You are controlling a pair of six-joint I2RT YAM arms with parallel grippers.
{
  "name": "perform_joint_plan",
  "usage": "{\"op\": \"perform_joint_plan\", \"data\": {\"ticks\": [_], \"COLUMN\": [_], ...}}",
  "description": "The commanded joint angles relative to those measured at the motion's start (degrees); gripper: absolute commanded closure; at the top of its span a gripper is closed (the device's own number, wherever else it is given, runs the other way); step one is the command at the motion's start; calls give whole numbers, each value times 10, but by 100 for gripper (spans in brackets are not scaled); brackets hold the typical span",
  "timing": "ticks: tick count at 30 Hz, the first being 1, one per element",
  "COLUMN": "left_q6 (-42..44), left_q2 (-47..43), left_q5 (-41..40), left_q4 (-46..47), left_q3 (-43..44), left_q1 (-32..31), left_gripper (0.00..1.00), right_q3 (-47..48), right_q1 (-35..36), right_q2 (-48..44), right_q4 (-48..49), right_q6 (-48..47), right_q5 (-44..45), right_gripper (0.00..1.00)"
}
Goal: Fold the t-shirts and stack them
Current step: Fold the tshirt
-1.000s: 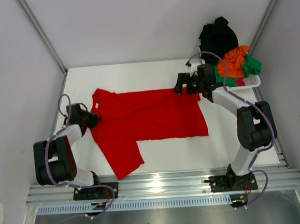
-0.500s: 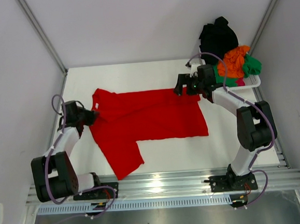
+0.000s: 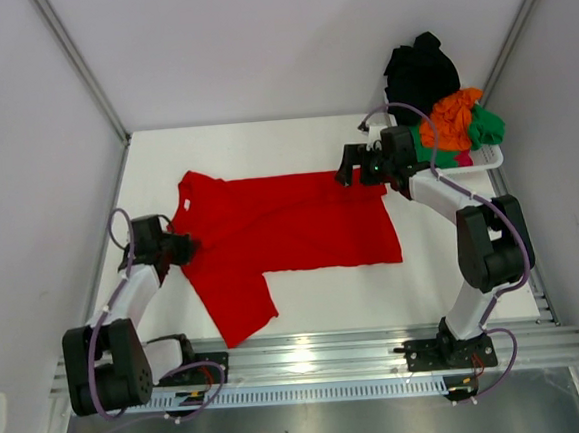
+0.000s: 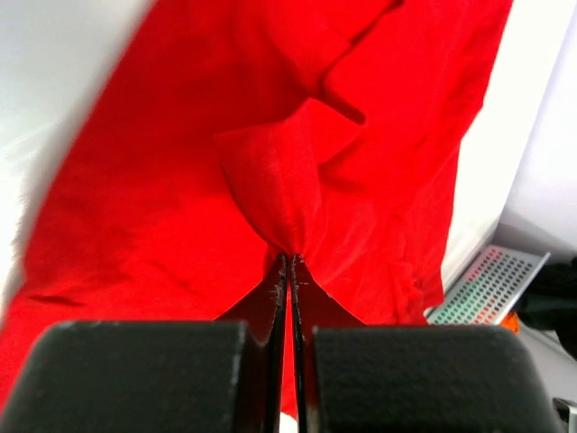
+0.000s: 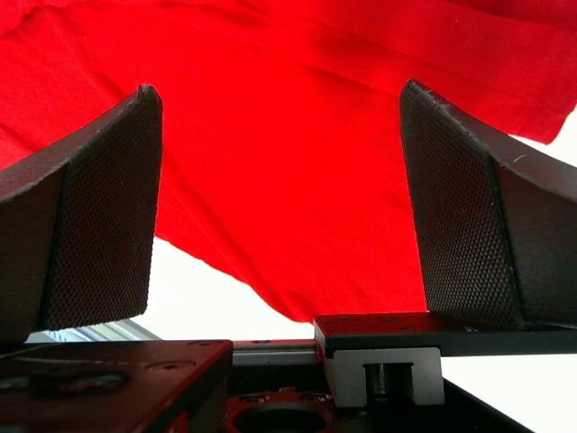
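Observation:
A large red t-shirt [image 3: 290,226] lies spread on the white table, one sleeve hanging toward the near edge. My left gripper [image 3: 185,249] is shut on a pinch of the shirt's left edge; in the left wrist view the cloth [image 4: 279,198] bunches at the closed fingertips [image 4: 289,260]. My right gripper [image 3: 344,170] is open at the shirt's far right corner; in the right wrist view the wide-apart fingers [image 5: 460,198] frame the red cloth [image 5: 288,153] with nothing between them. Black [image 3: 421,71], orange [image 3: 454,118], green [image 3: 485,126] and pink [image 3: 463,160] shirts are heaped at the back right.
A white plastic basket [image 3: 486,161] holds the heaped shirts at the table's back right corner. Grey walls close in the left, back and right. A metal rail [image 3: 311,360] runs along the near edge.
My left gripper has moved slightly toward the near edge with the shirt's edge in it. The right gripper has stayed in place.

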Motion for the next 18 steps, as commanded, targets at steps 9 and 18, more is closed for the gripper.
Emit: {"op": "perform_joint_plan", "data": {"ticks": [9, 18], "left_q6": [-36, 32], "left_q2": [-29, -27], "left_q5": [-53, -33], "left_q4": [8, 17], "left_q3": [-58, -34], "left_q1": [-5, -5], "left_gripper": [99, 38], "right_q3": [2, 10], "right_q1": [6, 10], "right_q2": [-6, -6], "right_q4": [3, -5], "right_q6": [0, -2], "right_q5": [-3, -2], "right_gripper": [2, 2]}}
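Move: The left hand keeps a pinch of the red t-shirt's left side. The place where it will set this down is about 3 cm back and 5 cm below, straight in line. The shirt's white tag lies around 10 cm ahead of the left hand, and the shirt's near panel some 15 cm back and 10 cm to its right, both about 5 cm below. From the open right hand, the set-down place is about 37 cm left, 16 cm back and 11 cm below. Back towards its base first, the left hand draws the pinched cloth roughly 2.5 cm, then sinks about 3.5 cm in all onto the shirt's left side. The wrist tips down slightly while the hand settles, and at the bottom the fingers open to over half, letting go of the pinched flap. ##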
